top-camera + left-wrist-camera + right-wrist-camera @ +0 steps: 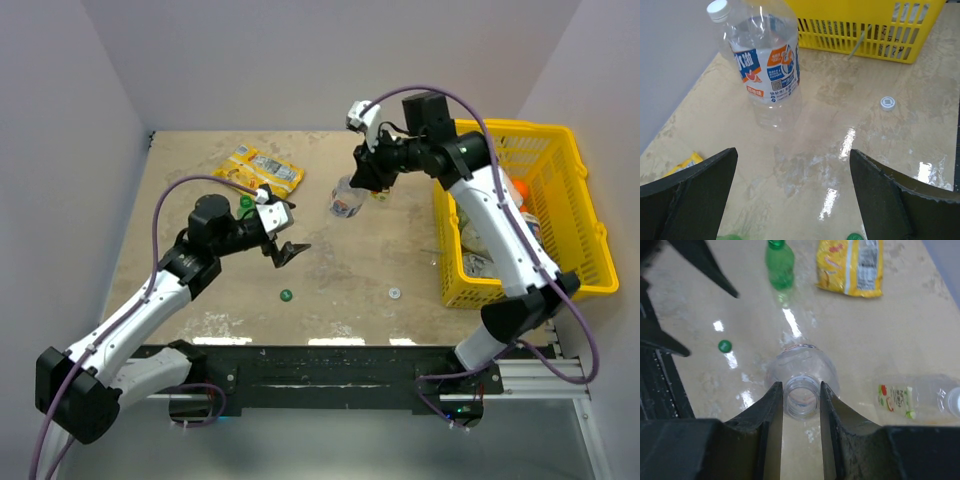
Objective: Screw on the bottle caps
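Note:
My right gripper [366,176] [801,390] is shut on the open threaded neck of a clear bottle [344,198] [801,371] with a blue and orange label [767,65]; its base is well above the table. My left gripper [287,250] [792,152] is open and empty, well above the table, facing that bottle. A dark green cap [286,295] [855,236] [724,345] lies near it. A white cap [394,293] [888,103] lies further right. A green bottle [246,205] [779,265] stands by the left arm. A second clear bottle [912,397] stands upright, a white cap [955,401] on it.
A yellow snack packet [258,170] [852,265] lies at the back left. A yellow basket [560,250] [865,35] holding bulkier containers stands at the right. Walls close the left, back and right sides.

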Action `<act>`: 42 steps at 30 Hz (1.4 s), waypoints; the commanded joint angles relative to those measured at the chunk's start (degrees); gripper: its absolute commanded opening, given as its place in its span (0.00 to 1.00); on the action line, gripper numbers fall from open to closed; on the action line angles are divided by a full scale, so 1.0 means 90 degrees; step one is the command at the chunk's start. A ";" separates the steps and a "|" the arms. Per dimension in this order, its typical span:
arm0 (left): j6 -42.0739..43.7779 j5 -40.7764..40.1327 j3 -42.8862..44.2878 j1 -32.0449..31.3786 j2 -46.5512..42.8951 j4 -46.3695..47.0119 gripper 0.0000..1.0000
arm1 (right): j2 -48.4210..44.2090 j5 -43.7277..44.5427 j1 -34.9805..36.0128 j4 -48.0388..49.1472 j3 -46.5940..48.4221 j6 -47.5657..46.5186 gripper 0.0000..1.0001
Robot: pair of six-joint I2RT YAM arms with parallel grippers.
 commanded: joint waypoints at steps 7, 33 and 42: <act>-0.0500 0.0513 0.0265 -0.0028 0.0436 0.1263 1.00 | -0.0788 -0.1887 0.0343 0.0105 -0.0402 -0.0802 0.00; -0.0598 0.1060 0.0266 -0.0116 0.0700 0.1117 0.79 | -0.1042 -0.2083 0.0724 0.1189 -0.0636 -0.0060 0.00; -0.0647 0.0944 0.0168 -0.0116 0.0592 0.1039 0.56 | -0.0964 -0.1586 0.0734 0.1325 -0.0618 0.0350 0.38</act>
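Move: The right hand holds the uncapped labelled bottle by the neck, its body hanging about 9 cm below and 3 cm left. The open left gripper, its goal, is roughly 13 cm left, 8 back and 6 lower; the white-capped bottle stands about 12 ahead, 8 right, 22 below. From the left hand, the labelled bottle's middle lies about 7 ahead, 10 right, 4 below; the green bottle 9 ahead, 13 left, 20 below; the green cap 8 back, 4 left, 26 below. The left fingers end up pinching the labelled bottle's body from both sides: that hand eases about 3 cm right, then closes partway once the bottle is between its pads. The right hand, still gripping the neck, first carries the bottle back about 8 cm, up and left into the open gripper, turning some 20 degrees counter-clockwise and lifting its left side, then nearly holds still. ##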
